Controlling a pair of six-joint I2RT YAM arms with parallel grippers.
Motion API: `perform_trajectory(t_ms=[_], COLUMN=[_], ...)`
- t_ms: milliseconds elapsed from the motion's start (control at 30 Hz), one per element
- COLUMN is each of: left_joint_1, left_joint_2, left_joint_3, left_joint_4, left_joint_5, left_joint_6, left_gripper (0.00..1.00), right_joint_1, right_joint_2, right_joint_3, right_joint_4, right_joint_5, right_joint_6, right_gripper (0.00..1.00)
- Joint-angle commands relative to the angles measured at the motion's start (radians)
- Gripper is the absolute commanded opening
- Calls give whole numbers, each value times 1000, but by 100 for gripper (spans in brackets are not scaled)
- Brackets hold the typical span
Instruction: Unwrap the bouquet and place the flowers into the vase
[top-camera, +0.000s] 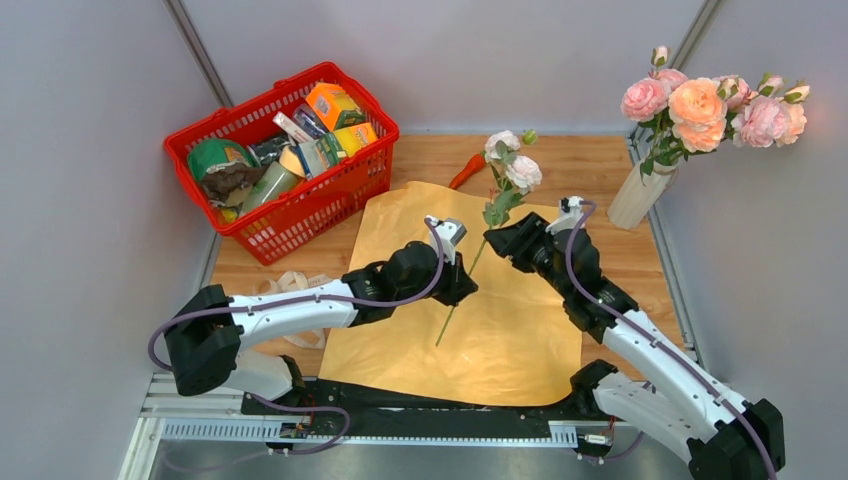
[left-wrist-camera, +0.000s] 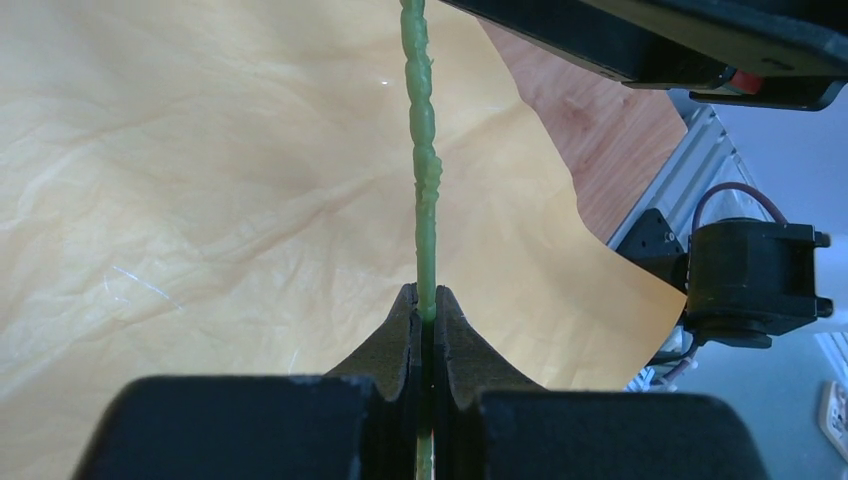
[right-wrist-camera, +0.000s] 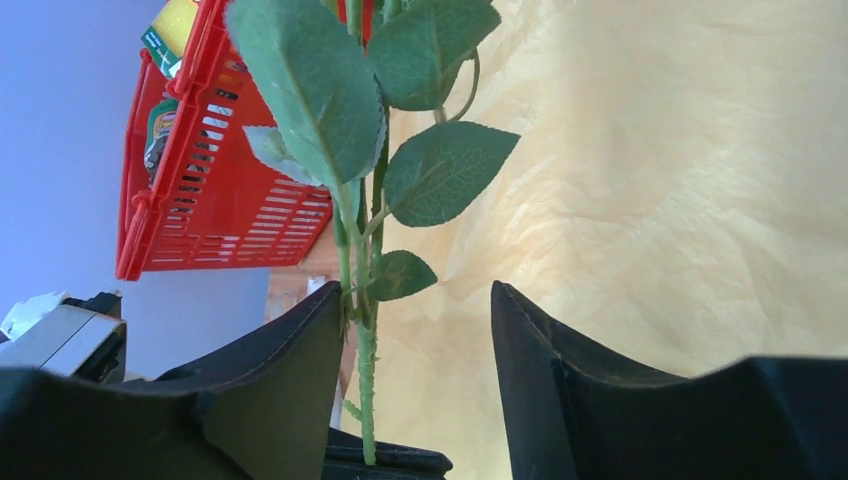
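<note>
One flower, with pale pink blooms and a long green stem, hangs over the unfolded orange wrapping paper. My left gripper is shut on the stem partway along it, the jaws pinching it tight. Higher up, just below the leaves, my right gripper stands open around the stem. There the stem leans against one finger and the other finger is well apart. The white vase at the right edge holds several pink and peach flowers.
A red basket full of groceries stands at the back left. An orange toy carrot lies behind the paper. The cream ribbon lies on the wood left of the paper, by my left arm.
</note>
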Motion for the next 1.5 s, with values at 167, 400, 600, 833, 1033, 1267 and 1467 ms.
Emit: perform_trajectory(t_ms=[167,400,600,833,1033,1267,1467], left_joint_1=[-19,-22,-22,-22,-17,-10,-10], left_joint_2=[-39,-51,-108,-229,-355,-468,-583], left_joint_3=[9,6,51,156,183,180,0], left_joint_4=[122,104,-81,-346,-490,-605,-476], left_joint_5=[92,98,-11,-153,-345,-542,-594], left_joint_6=[85,98,153,294,458,567,598], left_gripper=[0,1,73,74,75,75,74], right_joint_1=[3,2,-1,-86,-338,-595,-643], right_joint_2=[16,41,10,-7,40,162,220], right_joint_3=[6,68,143,226,344,448,510], right_joint_4=[140,148,346,562,564,627,600], right_joint_5=[-4,14,262,204,-215,-468,-543], right_joint_6=[7,-85,-586,-1198,-1319,-1267,-1314], right_gripper=[47,0,0,0,0,0,0])
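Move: Right at the open right fingers is the last flower's stem, the flower's middle about 1 cm to their left. From this hand the vase stands some 12 cm ahead and 29 cm to the right, its middle 9 cm lower; the carrot lies about 20 cm ahead and 2 cm left, 19 cm down. The left hand still pinches the lower stem, the flower's middle 7 cm ahead, 2 cm right and 4 cm above it. Closing on the stem between them, the right fingers take the flower before the left fingers open and let go. The right hand then lifts it nearly 30 cm while carrying it right and somewhat forward towards the vase, the wrist turning some 90 degrees until the fingers point forward and slightly up; the emptied left hand withdraws left and up. ##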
